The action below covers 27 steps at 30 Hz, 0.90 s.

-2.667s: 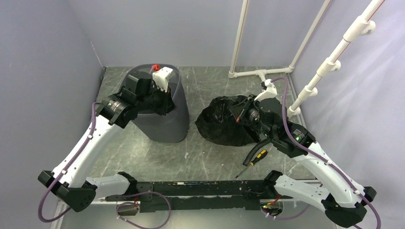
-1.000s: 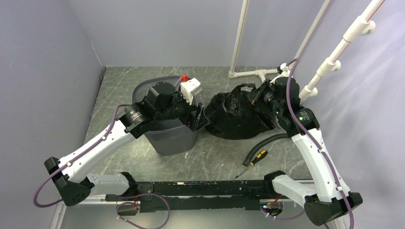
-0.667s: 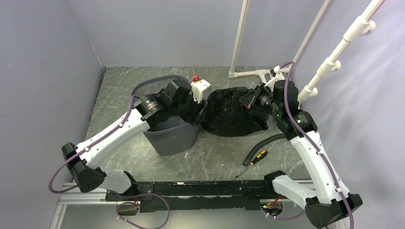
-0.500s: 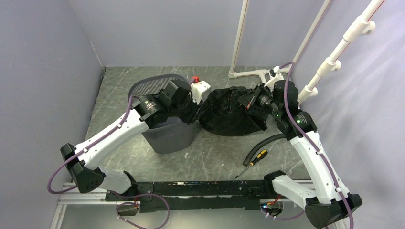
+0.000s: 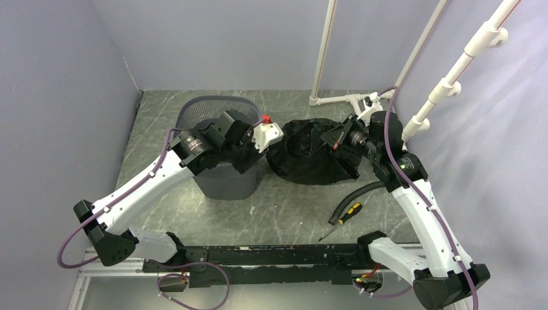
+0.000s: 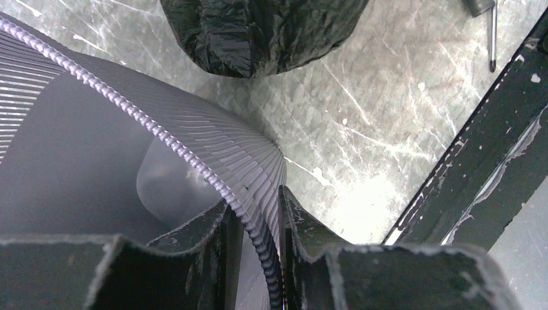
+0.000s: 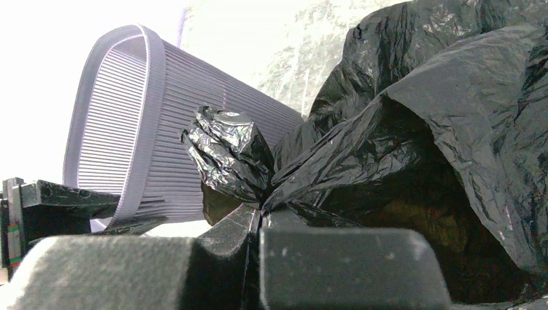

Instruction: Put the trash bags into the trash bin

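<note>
The dark grey mesh trash bin point(image 5: 216, 111) stands upright at the left middle of the table. My left gripper point(image 5: 249, 155) is opening on its right rim point(image 6: 194, 166), one finger inside the wall and one outside. The black glossy trash bag point(image 5: 309, 156) lies bunched on the table just right of the bin. My right gripper point(image 5: 337, 143) is shut on a twisted fold of the bag point(image 7: 229, 161) at its right side. The bin also shows in the right wrist view point(image 7: 123, 123), beyond the bag. The bag's near end shows in the left wrist view point(image 6: 258, 32).
A black rubber hose point(image 5: 358, 192) and a yellow-handled screwdriver point(image 5: 341, 219) lie on the table in front of the bag. White pipes point(image 5: 352, 98) stand at the back right. A black rail point(image 5: 271, 255) runs along the near edge.
My left gripper has pulled the bin from tilted toward the bag to upright. My right gripper still holds the bag, which has shifted slightly.
</note>
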Tool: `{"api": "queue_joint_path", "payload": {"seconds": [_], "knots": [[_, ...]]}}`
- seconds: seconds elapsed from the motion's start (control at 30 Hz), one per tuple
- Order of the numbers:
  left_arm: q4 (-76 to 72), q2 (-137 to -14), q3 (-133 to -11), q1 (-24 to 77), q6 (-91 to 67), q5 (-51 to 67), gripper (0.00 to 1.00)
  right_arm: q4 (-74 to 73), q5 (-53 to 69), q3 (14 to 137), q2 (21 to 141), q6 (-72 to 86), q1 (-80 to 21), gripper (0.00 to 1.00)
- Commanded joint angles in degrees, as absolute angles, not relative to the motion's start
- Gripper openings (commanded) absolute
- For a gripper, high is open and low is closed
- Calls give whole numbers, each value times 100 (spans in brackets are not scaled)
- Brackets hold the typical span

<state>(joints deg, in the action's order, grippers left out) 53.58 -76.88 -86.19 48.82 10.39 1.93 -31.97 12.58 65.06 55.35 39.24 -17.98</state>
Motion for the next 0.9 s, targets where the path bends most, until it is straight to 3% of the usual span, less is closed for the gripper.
{"api": "queue_joint_path", "payload": {"seconds": [0.0,0.07,0.13,0.2,0.33,0.53,0.77,0.87], "knots": [[5731,-7713,-8825,4875,1230,401,31,-2938,1345,6609,5401,3965,-1775,0],[5585,-7605,-8767,4874,1121,299,39,-2968,1345,6641,5391,3955,-1775,0],[5408,-7480,-8703,4871,992,53,63,-2958,1360,6636,5368,3976,-1775,0],[5269,-7365,-8663,4873,902,-204,77,-2925,1383,6602,5340,4004,-1775,0],[5036,-7182,-8648,4876,708,-648,92,-2894,1415,6561,5336,4034,-1775,1],[4690,-6958,-8680,4872,178,-1233,93,-2885,1391,6586,5332,4068,-1775,0],[3810,-6567,-8412,4872,-145,112,93,-2287,130,6089,4082,4449,-1775,1],[3735,-6650,-8474,4873,-71,743,91,-2934,-297,6514,4169,4338,-1775,0]]}}
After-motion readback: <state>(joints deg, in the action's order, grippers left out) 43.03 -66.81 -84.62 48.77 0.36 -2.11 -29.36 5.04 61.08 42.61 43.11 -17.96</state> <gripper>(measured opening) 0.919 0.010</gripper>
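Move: The left gripper is pinching the near right rim of the trash bin, whose middle is some 11 cm ahead, 10 cm left and 14 cm below. The black trash bag is about 14 cm ahead, 25 cm right and 18 cm down. From the right hand, which holds the bag's edge, the bin is roughly 40 cm left and 2 cm ahead, 18 cm lower; the bag's middle is 5 cm ahead, 5 cm left and 15 cm below. The black tube lies 10 cm back and 12 cm right, 30 cm down. Open the left gripper wide to let go of the bin's rim, then raise it about 8 cm clear above the rim, swinging the fingertips up some 20 degrees so that they point more to the right, towards the bag. Keep the right gripper shut on the bag's edge, nearly still at first, then draw it up about 4 cm while pulling right and back, tilting its fingers up slightly. ##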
